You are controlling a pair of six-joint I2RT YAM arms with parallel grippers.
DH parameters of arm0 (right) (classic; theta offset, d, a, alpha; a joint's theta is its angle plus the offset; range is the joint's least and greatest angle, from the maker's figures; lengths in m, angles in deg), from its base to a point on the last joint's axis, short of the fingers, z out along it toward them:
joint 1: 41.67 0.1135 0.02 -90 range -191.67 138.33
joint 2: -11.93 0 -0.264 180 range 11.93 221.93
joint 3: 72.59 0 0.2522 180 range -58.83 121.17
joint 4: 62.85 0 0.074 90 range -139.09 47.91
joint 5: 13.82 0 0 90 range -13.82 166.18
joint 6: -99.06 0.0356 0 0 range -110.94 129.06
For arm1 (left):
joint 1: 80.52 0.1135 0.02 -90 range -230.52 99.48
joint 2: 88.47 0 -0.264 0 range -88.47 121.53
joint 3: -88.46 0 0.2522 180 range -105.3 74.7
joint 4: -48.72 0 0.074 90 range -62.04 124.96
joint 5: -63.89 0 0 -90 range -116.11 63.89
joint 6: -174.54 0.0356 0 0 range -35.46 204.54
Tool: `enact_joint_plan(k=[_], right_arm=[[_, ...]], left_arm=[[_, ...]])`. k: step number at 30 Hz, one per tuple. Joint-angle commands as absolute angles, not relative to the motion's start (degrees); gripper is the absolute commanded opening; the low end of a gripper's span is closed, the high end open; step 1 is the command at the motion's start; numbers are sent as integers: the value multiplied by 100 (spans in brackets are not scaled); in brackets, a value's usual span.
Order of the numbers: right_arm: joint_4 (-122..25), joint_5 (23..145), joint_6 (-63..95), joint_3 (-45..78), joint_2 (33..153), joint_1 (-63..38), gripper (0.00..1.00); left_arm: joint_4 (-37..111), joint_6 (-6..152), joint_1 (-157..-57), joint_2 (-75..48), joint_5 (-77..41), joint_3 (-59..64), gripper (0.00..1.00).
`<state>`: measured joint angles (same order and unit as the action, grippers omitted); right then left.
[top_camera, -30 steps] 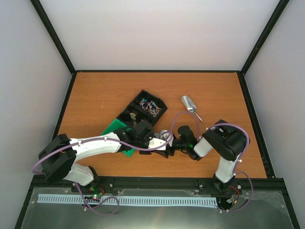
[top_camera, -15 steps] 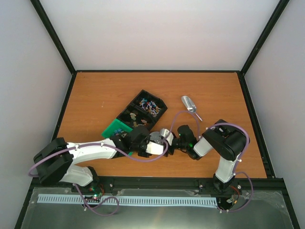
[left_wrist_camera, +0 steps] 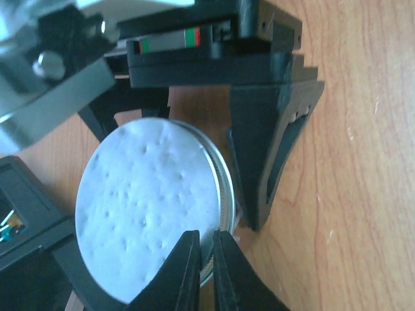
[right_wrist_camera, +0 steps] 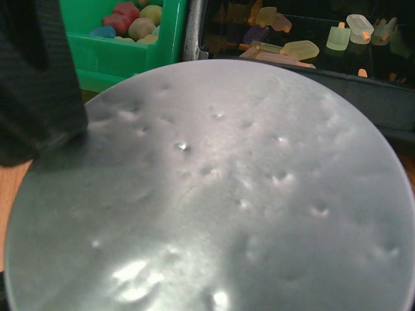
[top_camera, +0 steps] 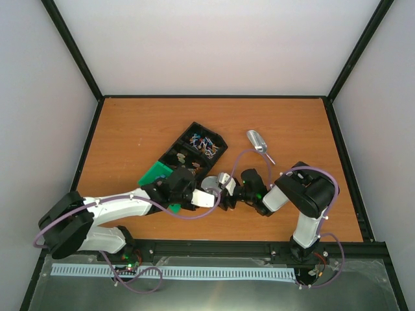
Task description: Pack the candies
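Observation:
The candies [top_camera: 202, 142] lie as small mixed-colour sweets in a black divided tray [top_camera: 183, 139], also seen in the right wrist view [right_wrist_camera: 285, 46]. In front of the tray a round metal tin with a dimpled silver lid [left_wrist_camera: 149, 207] is held off the table. My right gripper [top_camera: 228, 188] is closed round the tin's sides, one finger [left_wrist_camera: 269, 149] against its wall. My left gripper [left_wrist_camera: 206, 238] is shut on the lid's rim. The lid [right_wrist_camera: 214, 194] fills the right wrist view and hides that gripper's own fingers.
A green bin [top_camera: 154, 172] with round coloured sweets [right_wrist_camera: 133, 19] sits left of the tin, touching the tray's near end. A metal scoop [top_camera: 257, 142] lies on the wooden table [top_camera: 130, 129] right of the tray. Black frame rails border the table.
My left arm has drawn back toward the near left and its jaws have closed on the lid's rim. The right arm and the tin have stayed put.

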<state>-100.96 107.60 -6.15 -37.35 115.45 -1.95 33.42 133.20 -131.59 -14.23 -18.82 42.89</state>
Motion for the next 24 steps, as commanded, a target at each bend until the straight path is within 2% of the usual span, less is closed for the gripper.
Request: enact_joint_plan(k=[1, 9, 17, 24], right_arm=[[-9946, 11213, -889, -3811, 11625, -84, 41], [-9899, 11153, -852, -3778, 11629, -85, 41], [-9853, 11065, -812, -3739, 11651, -87, 41], [-9848, 11044, -802, -3717, 11682, -88, 42]], left_arm=[[2826, 13660, -12697, -1430, -2570, 4478, 7], [2597, 13568, -12429, -1633, -2453, 4343, 10], [1464, 12587, -12449, -1757, -1573, 3297, 23], [1265, 12608, -12705, -1645, -1071, 3041, 30]])
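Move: The silver lid, on the jar clasped by the right gripper, has its middle about 3 cm ahead of the left hand and 2 cm to its right, at fingertip height; it sits about 5 cm above the right hand point and about 1 cm to its left. From the left hand, the green candy bin lies some 15 cm to the left and 1 cm farther out, and the black tray about 13 cm ahead and 6 cm left, both some 6 cm lower. Keep the nearly shut left fingertips pushing on the lid's near-left rim, forward and left, to turn it clockwise, then let them slip free and sweep on until about 5 cm left of the start. Then lift about 5 cm while swinging back right towards the lid, opening the fingers partway. Keep the right gripper around the jar, letting it settle back about 1 cm. ##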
